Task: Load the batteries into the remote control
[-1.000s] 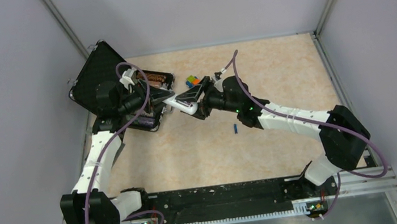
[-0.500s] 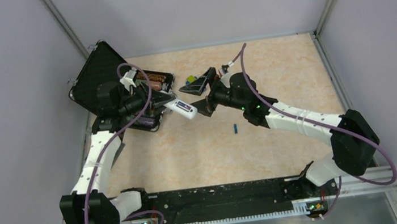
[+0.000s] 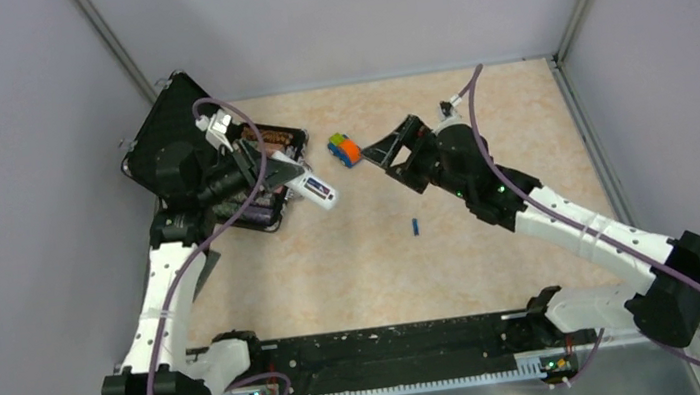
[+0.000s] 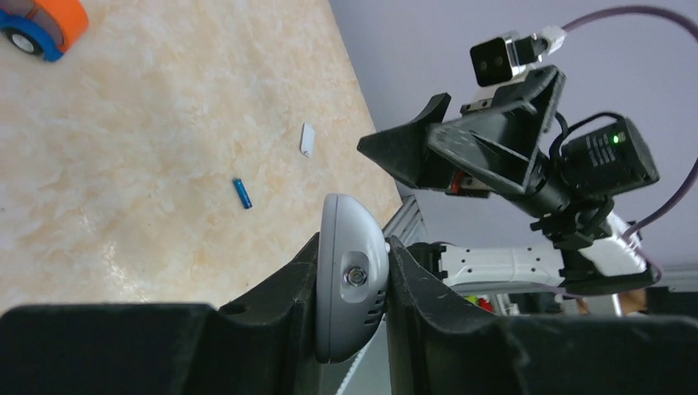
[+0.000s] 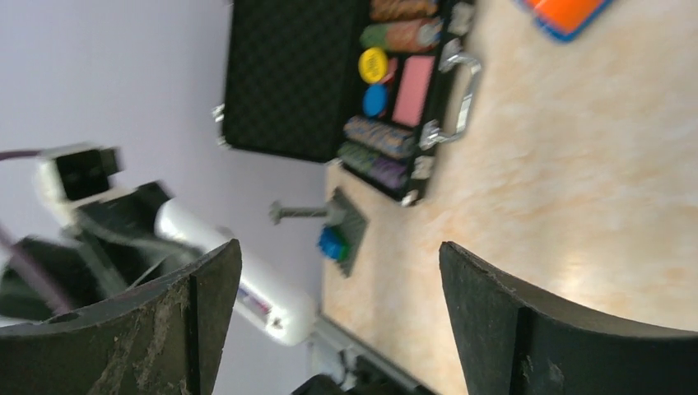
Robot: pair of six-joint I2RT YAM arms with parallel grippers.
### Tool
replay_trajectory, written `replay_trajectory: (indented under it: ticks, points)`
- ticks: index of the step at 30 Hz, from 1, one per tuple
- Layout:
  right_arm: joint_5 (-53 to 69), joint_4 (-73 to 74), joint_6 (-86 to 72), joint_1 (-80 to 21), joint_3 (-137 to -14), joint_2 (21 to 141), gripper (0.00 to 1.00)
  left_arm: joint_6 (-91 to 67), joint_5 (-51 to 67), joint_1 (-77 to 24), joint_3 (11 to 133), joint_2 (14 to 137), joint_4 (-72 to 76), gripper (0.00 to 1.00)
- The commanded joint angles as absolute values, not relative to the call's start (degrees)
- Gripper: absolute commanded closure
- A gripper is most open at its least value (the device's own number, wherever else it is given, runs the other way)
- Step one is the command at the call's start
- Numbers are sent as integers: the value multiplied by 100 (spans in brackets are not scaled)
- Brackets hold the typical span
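Note:
My left gripper (image 3: 285,177) is shut on the white remote control (image 3: 320,193), holding it above the table beside the black case. In the left wrist view the remote control (image 4: 352,284) sits end-on, pinched between both fingers of the left gripper (image 4: 354,244). One blue battery (image 3: 415,227) lies on the table, also seen as a small blue battery (image 4: 241,193) from the left wrist. My right gripper (image 3: 380,161) hangs open to the right of the remote, apart from it. From the right wrist, that gripper (image 5: 337,317) holds nothing, and the remote control (image 5: 259,298) shows blurred past its left finger.
An open black case (image 3: 180,143) with chip stacks stands at the back left. An orange-blue-green toy car (image 3: 344,148) sits between the grippers, towards the back. A small flat white piece (image 4: 308,140) lies on the table beyond the battery. Walls close in on three sides.
The right gripper has opened, let go of the remote and drawn back to the right. The left gripper keeps hold of the remote. The toy car is uncovered.

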State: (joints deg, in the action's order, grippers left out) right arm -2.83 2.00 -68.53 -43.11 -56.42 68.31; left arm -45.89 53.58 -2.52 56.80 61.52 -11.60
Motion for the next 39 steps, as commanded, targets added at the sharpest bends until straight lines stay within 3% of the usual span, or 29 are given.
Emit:
replay_trajectory:
  ticks: [1, 9, 12, 15, 18, 32, 39]
  points:
    - [-1507, 1642, -5327, -4246, -6251, 6763, 13, -3821, 5619, -246, 5855, 5775, -769, 100]
    - [-2301, 3009, -4042, -4237, -6678, 7478, 18, -3456, 5578, -246, 5644, 5316, -517, 100]
    - [-2285, 3279, -3899, -4237, -6723, 7941, 31, -3526, 5565, -246, 5548, 5222, -389, 100]
    - [-2194, 3368, -3797, -4244, -6706, 8365, 50, -3540, 5471, -246, 5492, 5099, -348, 100]
    - [-2165, 3360, -3658, -4236, -6665, 8707, 60, -3557, 5362, -246, 5438, 4981, -351, 100]
    - [-1711, 3422, -3425, -4240, -6664, 9952, 58, -3637, 5289, -246, 5345, 4869, -343, 100]
    - [-1699, 3423, -3688, -4218, -6612, 10173, 61, -3622, 5342, -246, 5342, 4923, -338, 100]
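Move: About 8 cm to the right of the open right hand, level with it fore and aft, and some 29 cm below, the blue battery lies alone on the table. The toy car stands about 22 cm ahead of that hand and 5 cm to its left, the white cover some 25 cm to its right and 3 cm ahead; the held remote control hangs about 14 cm to its left at its height. From the left hand, the battery lies roughly 25 cm right, 3 cm back and 31 cm down. Swinging right about 8 cm away from the remote control, the right hand then drops steeply, some 26 cm in all, over the blue battery, slowing near the table. Its wrist rolls about 70 degrees to point the fingers down, and they narrow to under half open, astride the battery from above. The left hand keeps its grip on the remote control while drawing back and up about 3.5 cm each, turning some 20 degrees. ##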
